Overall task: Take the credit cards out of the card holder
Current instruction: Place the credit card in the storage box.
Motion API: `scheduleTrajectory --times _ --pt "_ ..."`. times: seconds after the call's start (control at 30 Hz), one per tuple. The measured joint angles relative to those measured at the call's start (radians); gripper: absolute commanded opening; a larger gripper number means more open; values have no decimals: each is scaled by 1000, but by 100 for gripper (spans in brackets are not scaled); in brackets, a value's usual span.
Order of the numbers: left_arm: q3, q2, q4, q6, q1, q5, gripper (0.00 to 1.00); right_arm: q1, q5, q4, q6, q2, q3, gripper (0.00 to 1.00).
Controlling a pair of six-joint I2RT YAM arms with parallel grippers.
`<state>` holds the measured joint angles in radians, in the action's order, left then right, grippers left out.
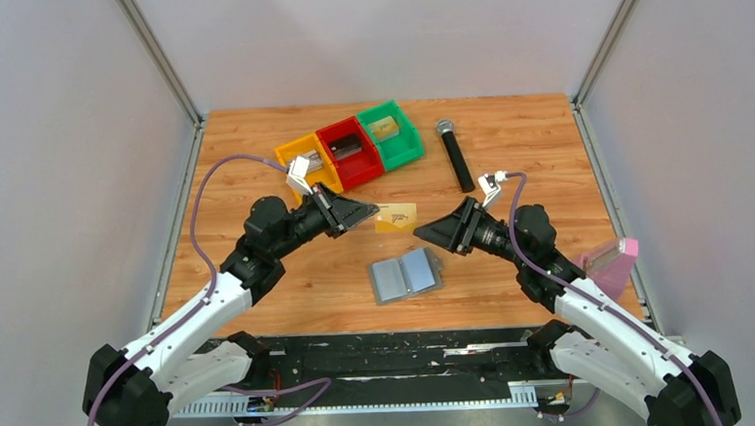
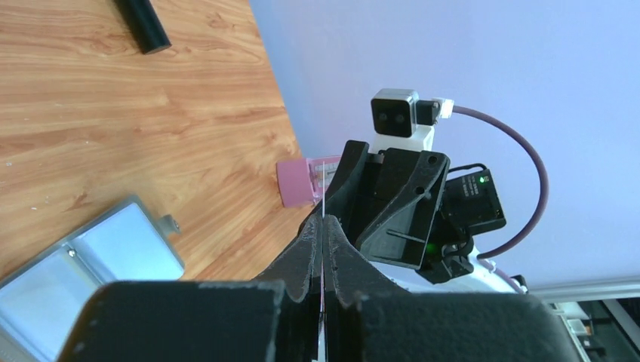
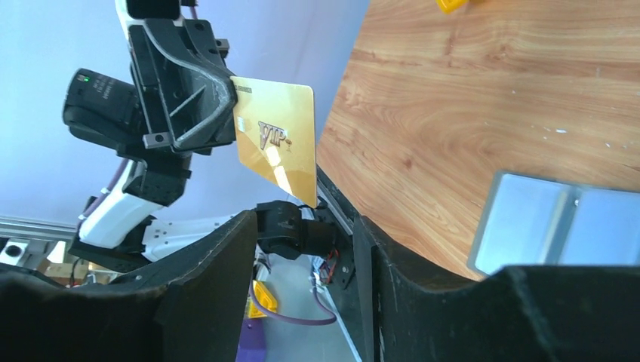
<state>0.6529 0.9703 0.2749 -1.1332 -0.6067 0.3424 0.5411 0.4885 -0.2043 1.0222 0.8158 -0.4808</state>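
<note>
A gold credit card hangs in the air above the table's middle, with my left gripper shut on its left end. In the right wrist view that card faces the camera and sticks out of the left fingers. From the left wrist it shows edge-on as a thin line between the closed pads. My right gripper stands open and empty just right of the card, apart from it. The grey-blue card holder lies open on the table below both grippers.
Yellow, red and green bins stand in a row at the back; a pale card lies in the green one. A black microphone lies right of them. A pink object sits by the right edge.
</note>
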Motion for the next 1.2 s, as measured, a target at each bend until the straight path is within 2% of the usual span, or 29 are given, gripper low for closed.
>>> scheduleTrajectory --times 0.23,0.5,0.6,0.7,0.8,0.83,0.87,0.9,0.93,0.97,1.0,1.07,1.2 --pt "-6 0 45 -46 0 -11 0 0 1 -91 56 25 8 36" --pt "-38 0 94 -75 0 -12 0 0 -1 -163 105 37 32 28" --pt "-60 0 112 -90 0 -12 0 0 -5 -176 110 37 34 17" --pt "-66 0 120 -100 0 -12 0 0 -14 -185 113 37 36 1" --pt "-67 0 131 -101 0 -13 1 0 -18 -204 118 38 41 0" --pt "-68 0 132 -101 1 -13 5 0 -18 -211 118 39 41 0" --pt "-69 0 133 -101 1 -14 19 0 -18 -218 118 40 41 0" --pt "-69 0 132 -100 1 -16 28 0 -18 -221 117 41 41 0" --pt "-69 0 132 -95 1 -17 49 0 -19 -220 114 42 41 0" --pt "-69 -3 124 -94 1 -21 57 0 -21 -219 105 42 40 0" --pt "-69 -6 111 -84 1 -24 70 -2 -24 -214 89 42 39 0" --pt "-69 -24 65 -67 1 -39 83 -17 -22 -182 52 45 22 0" --pt "-32 -74 -103 0 1 -83 98 -118 15 -82 -62 103 -90 0"
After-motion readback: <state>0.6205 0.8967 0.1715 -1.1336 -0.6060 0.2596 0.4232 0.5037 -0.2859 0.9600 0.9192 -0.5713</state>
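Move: The gold credit card is held by its left end in the closed left hand, its middle about 4 cm right of that hand, 1 cm back and 2 cm lower. From the half-open right hand the card's middle is about 4 cm left, 2 cm ahead and 3 cm higher. On the table, some 20 cm below the right hand, the card holder lies 2 cm left and 1 cm ahead; the green box is 37 cm ahead and 2 cm left, the red box 32 cm ahead and 11 cm left. The right hand eases up about 2 cm and slightly forward to the card's near right corner and shuts its half-open fingers on it, while the left hand keeps its pinch, bobbing about a centimetre up and back down. Once the right grip is shut, the left fingers open nearly wide and let go, that hand drifting some 1.5 cm down and left, as the right hand speeds up and carries the card about 4 cm forward, slightly to the right and a little higher, towards the green box. ##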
